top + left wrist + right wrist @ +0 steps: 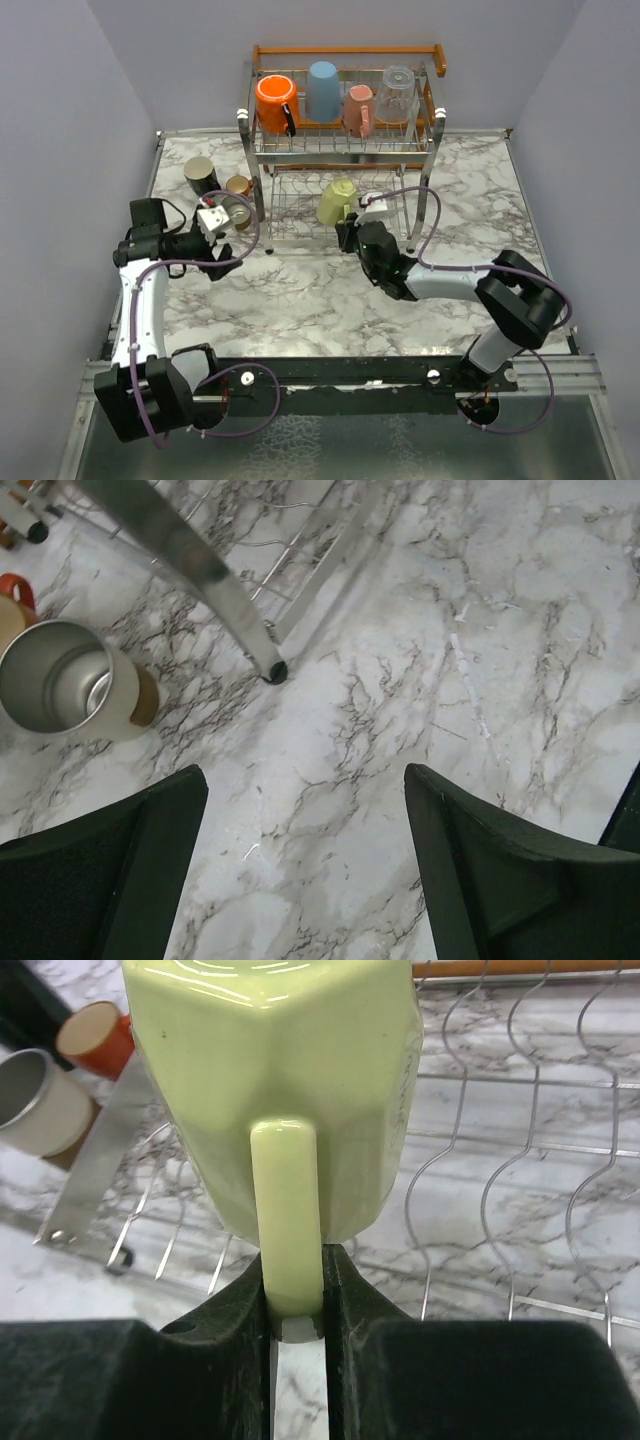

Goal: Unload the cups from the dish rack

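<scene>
The dish rack (345, 49) stands at the back of the table. Its top tier holds a bright orange mug (273, 103), a light blue cup (322, 90), a pink mug (358, 110) and a clear glass (397, 95). At the front of the lower tier my right gripper (295, 1260) is shut on the handle of a pale yellow mug (290, 1060), which is tilted with its base toward the camera. My left gripper (305, 775) hangs open over bare marble, left of the rack, beside a tan cup (70, 685) with a steel inside.
A dark cup (200, 175), a small orange-red cup (238, 186) and the tan cup (237, 212) stand on the marble table (300, 290) left of the rack. A steel rack leg (200, 570) comes down just ahead of the left fingers.
</scene>
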Robot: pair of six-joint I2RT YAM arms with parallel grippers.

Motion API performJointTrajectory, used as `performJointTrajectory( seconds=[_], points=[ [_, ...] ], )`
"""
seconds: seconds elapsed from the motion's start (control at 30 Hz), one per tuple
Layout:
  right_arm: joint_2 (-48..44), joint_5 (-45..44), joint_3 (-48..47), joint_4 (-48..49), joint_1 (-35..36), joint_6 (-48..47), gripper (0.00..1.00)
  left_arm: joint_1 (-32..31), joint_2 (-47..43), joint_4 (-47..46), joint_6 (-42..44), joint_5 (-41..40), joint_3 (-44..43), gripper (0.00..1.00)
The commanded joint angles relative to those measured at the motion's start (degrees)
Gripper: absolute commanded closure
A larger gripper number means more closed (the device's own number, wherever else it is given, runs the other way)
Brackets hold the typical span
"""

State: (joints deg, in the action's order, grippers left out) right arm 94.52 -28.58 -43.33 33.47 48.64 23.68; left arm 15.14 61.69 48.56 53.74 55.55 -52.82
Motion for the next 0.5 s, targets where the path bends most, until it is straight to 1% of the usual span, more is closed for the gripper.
performJointTrajectory(
  seconds=[0.0, 0.17, 0.3, 0.37, 0.47],
  points=[
    [-9.4, 3.7, 2.8, 6.1, 2.2, 6.8, 0.99, -5.1, -3.0, 0.3, 4.7, 2.7, 3.1, 0.17],
    [-16.5, 10.0, 7.3, 3.4, 3.0, 17.5, 0.99, -14.0, -6.9, -8.7, 0.4, 0.2, 7.6, 0.16],
    [-20.5, 14.9, 9.2, -0.6, 3.4, 26.9, 0.99, -18.5, -8.9, -16.1, -3.9, 0.3, 9.9, 0.16],
    [-22.0, 18.0, 11.6, 1.1, 3.6, 31.4, 0.99, -19.9, -8.7, -18.9, -5.7, 0.4, 10.3, 0.16],
    [-23.2, 20.9, 15.8, 6.1, 4.6, 38.4, 0.99, -22.3, -7.9, -21.4, -8.0, 0.5, 10.2, 0.16]
  ],
)
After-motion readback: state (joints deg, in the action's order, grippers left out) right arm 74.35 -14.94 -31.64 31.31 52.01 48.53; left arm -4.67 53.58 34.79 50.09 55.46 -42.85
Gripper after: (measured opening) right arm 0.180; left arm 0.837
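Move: The right hand already holds the green cup by its handle, its middle about 5 cm ahead and 2 cm left. The open left gripper, its goal, is some 29 cm left, 9 cm back and 5 cm higher. From the left hand the green cup lies about 27 cm right, 14 cm ahead and 5 cm lower; the steel cup stands 12 cm ahead and 12 cm below, the rack's front-left foot 8 cm right, 2 cm ahead, 15 cm below. Right draws the gripped green cup back 9 cm, rising 5 and rolling; open left sweeps 8 cm right towards it. ##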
